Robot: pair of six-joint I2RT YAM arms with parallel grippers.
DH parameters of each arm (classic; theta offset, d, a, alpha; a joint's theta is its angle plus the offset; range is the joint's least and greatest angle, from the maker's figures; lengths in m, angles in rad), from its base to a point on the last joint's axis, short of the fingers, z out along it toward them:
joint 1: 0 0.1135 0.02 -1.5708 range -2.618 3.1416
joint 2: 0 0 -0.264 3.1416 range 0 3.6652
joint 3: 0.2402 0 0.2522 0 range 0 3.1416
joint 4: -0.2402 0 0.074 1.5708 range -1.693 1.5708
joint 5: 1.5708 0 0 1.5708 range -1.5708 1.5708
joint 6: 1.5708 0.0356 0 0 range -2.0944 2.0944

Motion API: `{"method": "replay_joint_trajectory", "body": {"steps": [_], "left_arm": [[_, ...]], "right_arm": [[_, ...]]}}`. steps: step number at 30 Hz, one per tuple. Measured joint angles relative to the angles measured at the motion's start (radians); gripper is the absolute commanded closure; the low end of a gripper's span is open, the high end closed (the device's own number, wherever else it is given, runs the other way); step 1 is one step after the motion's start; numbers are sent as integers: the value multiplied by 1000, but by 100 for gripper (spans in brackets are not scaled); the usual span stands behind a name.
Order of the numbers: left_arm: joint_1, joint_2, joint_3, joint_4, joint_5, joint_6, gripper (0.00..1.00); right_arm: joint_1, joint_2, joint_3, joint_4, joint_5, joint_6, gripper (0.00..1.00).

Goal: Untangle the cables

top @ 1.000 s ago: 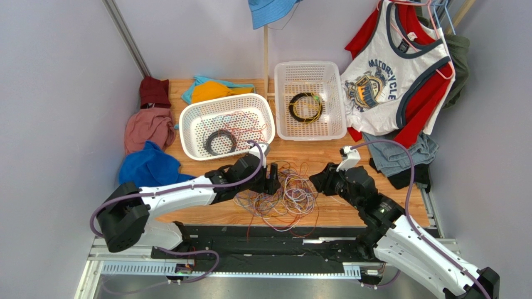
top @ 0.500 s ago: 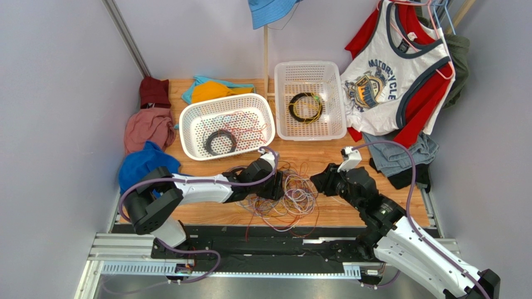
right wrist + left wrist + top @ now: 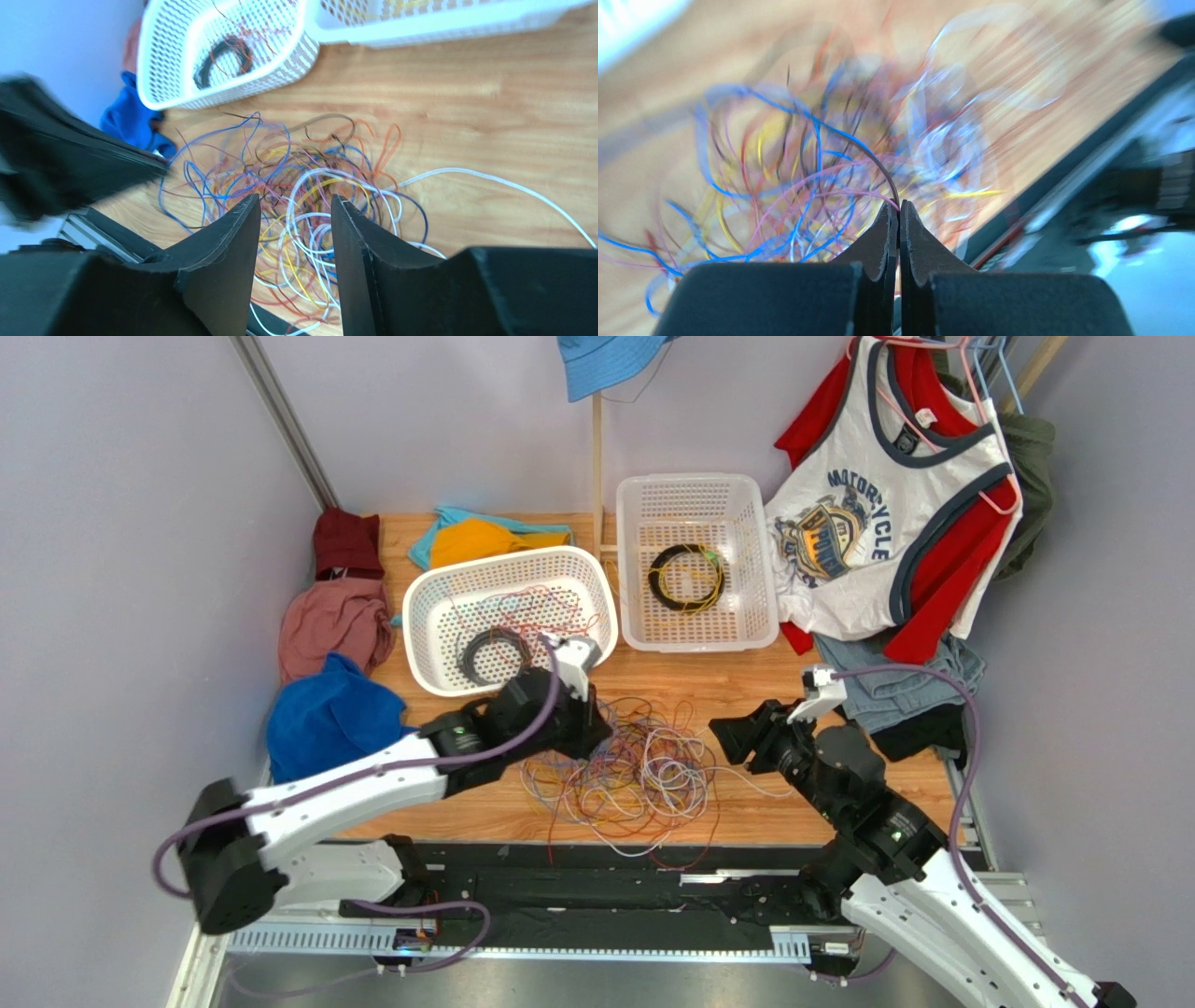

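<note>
The cables (image 3: 638,770) lie as a tangle of thin blue, yellow, white, red and purple wires on the wooden table between my two arms. My left gripper (image 3: 589,734) sits at the tangle's upper left edge. In the left wrist view, the left gripper (image 3: 899,206) is shut on a thin dark wire that arcs out of its tips towards the blurred cables (image 3: 808,175). My right gripper (image 3: 725,734) hangs at the tangle's right side. In the right wrist view, the right gripper (image 3: 295,203) is open above the cables (image 3: 316,182), with nothing between the fingers.
An oval white basket (image 3: 421,609) with a black coil (image 3: 491,655) stands just behind the left gripper. A rectangular basket (image 3: 765,560) holds a black and yellow coil (image 3: 685,577). Clothes (image 3: 330,714) are piled at the left. A shirt (image 3: 870,518) hangs at the right.
The left gripper has shut on a wire and drawn back towards the oval basket. The right gripper has opened wider and risen a little.
</note>
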Motion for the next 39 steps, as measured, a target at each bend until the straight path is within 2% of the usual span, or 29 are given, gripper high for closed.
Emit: {"method": "replay_joint_trajectory", "body": {"steps": [6, 12, 20, 27, 39], "left_arm": [[0, -241, 314, -122, -6, 94, 100], [-1, -292, 497, -195, 84, 149, 100], [-1, -247, 520, -260, 199, 163, 100], [-1, -224, 520, -275, 249, 162, 100], [-1, -201, 537, -282, 277, 162, 100]], "right_arm": [[0, -98, 2, 62, -1, -7, 54], [0, -128, 12, 155, -129, -13, 54], [0, -44, 70, 314, -336, -10, 54], [24, 105, 137, 433, -483, -16, 55], [220, 345, 140, 444, -447, -127, 55]]}}
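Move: The left gripper already pinches a brown and a pink cable, with the middle of the tangle some 12 cm below it and practically straight underneath. From the left gripper, the left basket lies about 22 cm ahead and 16 cm left; the right basket, 32 cm ahead and 11 cm right, both roughly 10 cm lower. From the right gripper, the pinched cables are about 16 cm left, level fore-and-aft and 4 cm lower, and the tangle is roughly 14 cm left, 16 cm down. Whip the left gripper up about 25 cm away from the tangle, drawing back some 5 cm and tilting its fingers towards level, and keep the pinch on the brown and pink cables. Raise the half-open right gripper, swing it left towards the strands below the left gripper, turning about 40 degrees counter-clockwise, then let it sink slightly. ##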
